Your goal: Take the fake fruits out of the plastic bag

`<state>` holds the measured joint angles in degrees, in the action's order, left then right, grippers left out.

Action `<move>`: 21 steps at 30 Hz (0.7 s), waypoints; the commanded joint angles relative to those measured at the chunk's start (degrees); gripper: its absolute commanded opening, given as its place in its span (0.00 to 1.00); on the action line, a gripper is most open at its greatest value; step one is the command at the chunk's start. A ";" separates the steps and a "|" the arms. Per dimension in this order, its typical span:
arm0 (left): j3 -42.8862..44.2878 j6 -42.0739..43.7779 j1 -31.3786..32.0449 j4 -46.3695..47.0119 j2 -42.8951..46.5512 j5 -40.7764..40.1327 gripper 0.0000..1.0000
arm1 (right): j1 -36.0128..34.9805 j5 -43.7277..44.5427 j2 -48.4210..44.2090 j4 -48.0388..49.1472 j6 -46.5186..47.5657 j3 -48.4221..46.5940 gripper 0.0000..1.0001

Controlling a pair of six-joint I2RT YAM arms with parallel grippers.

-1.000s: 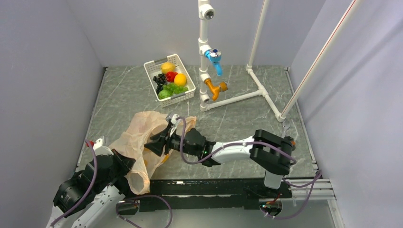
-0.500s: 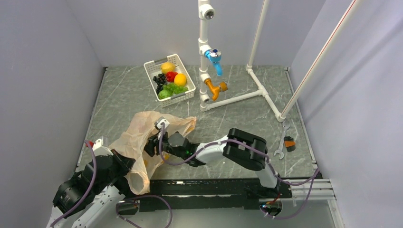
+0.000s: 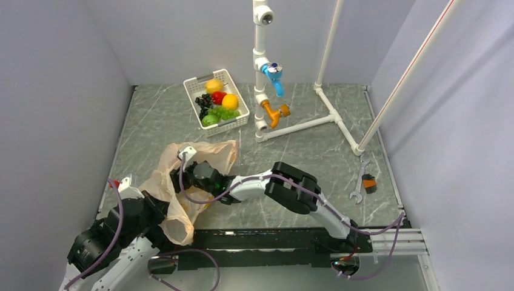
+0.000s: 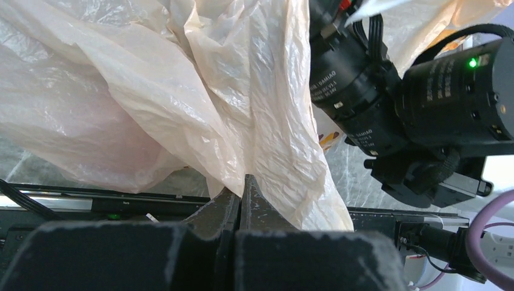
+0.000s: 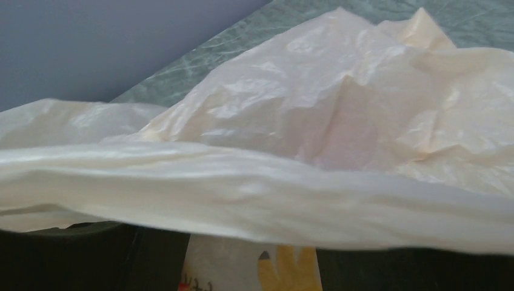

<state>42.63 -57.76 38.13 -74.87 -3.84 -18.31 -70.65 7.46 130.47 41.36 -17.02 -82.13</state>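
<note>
The peach-orange plastic bag (image 3: pixel 209 153) lies crumpled at the near left of the table. My left gripper (image 3: pixel 163 213) is shut on a fold of the bag (image 4: pixel 182 109) at its near edge; in the left wrist view the left gripper (image 4: pixel 240 182) has its fingers pressed together on the film. My right gripper (image 3: pixel 186 177) reaches left into the bag. In the right wrist view the right gripper (image 5: pixel 254 260) is open, with bag film (image 5: pixel 333 121) and its yellow print between the dark fingers. No fruit shows inside the bag. A red apple (image 3: pixel 219 97), green grapes (image 3: pixel 225 112) and a round green fruit (image 3: pixel 210 120) sit in the basket.
The white basket (image 3: pixel 240 125) at the back also holds a yellow lemon (image 3: pixel 213 85), an orange fruit (image 3: pixel 230 101) and black grapes (image 3: pixel 203 102). A white pipe frame (image 3: pixel 303 124) with blue and orange valves stands behind. A wrench (image 3: pixel 357 190) and a small orange tool (image 3: pixel 368 182) lie at the right.
My right arm has swung further left and pushed its gripper deeper into the bag. The bag's right flap has shifted left with it. The left gripper has stayed put.
</note>
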 commanded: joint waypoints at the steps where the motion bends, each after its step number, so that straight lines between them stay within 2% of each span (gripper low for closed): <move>1: -0.09 0.26 0.08 0.60 -1.15 -0.11 0.00 | 1.08 2.39 2.12 -0.49 2.41 -4.29 0.70; 5: -0.09 0.44 0.04 0.76 -1.82 0.06 0.00 | 1.59 3.35 4.43 -3.02 4.31 -7.97 0.75; 12: -0.15 0.76 0.07 0.95 -2.63 0.36 0.00 | 2.64 1.76 8.54 -3.88 6.23 -12.77 0.88; 21: -0.25 0.92 0.10 1.03 -2.92 0.53 0.00 | 3.06 1.75 18.55 -11.06 6.87 -26.25 0.95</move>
<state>42.41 -57.69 38.13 -74.83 -5.85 -18.31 -68.12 8.47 145.93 33.39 -10.96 -102.89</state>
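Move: The pinkish fruit showing through the plastic bag lies about 5 cm ahead of the right gripper, 7 cm to its left and 6 cm lower. The bag rim pinched by the left gripper is roughly 13 cm back, 2 cm left and 6 cm above the right one; the white basket stands about 26 cm ahead of it and 13 cm to its right, a little lower. From the left gripper, the fruit is some 16 cm ahead, 5 cm left, 12 cm lower. Push the right gripper deeper into the bag towards the pinkish fruit: forward about 5 cm, sinking and reaching left some 4 cm each, with most of the leftward reach coming late. Spread its half-open fingers nearly full wide on the way, bag film still lying across them. Keep the bag rim pinched in the left gripper, which stays in place. ##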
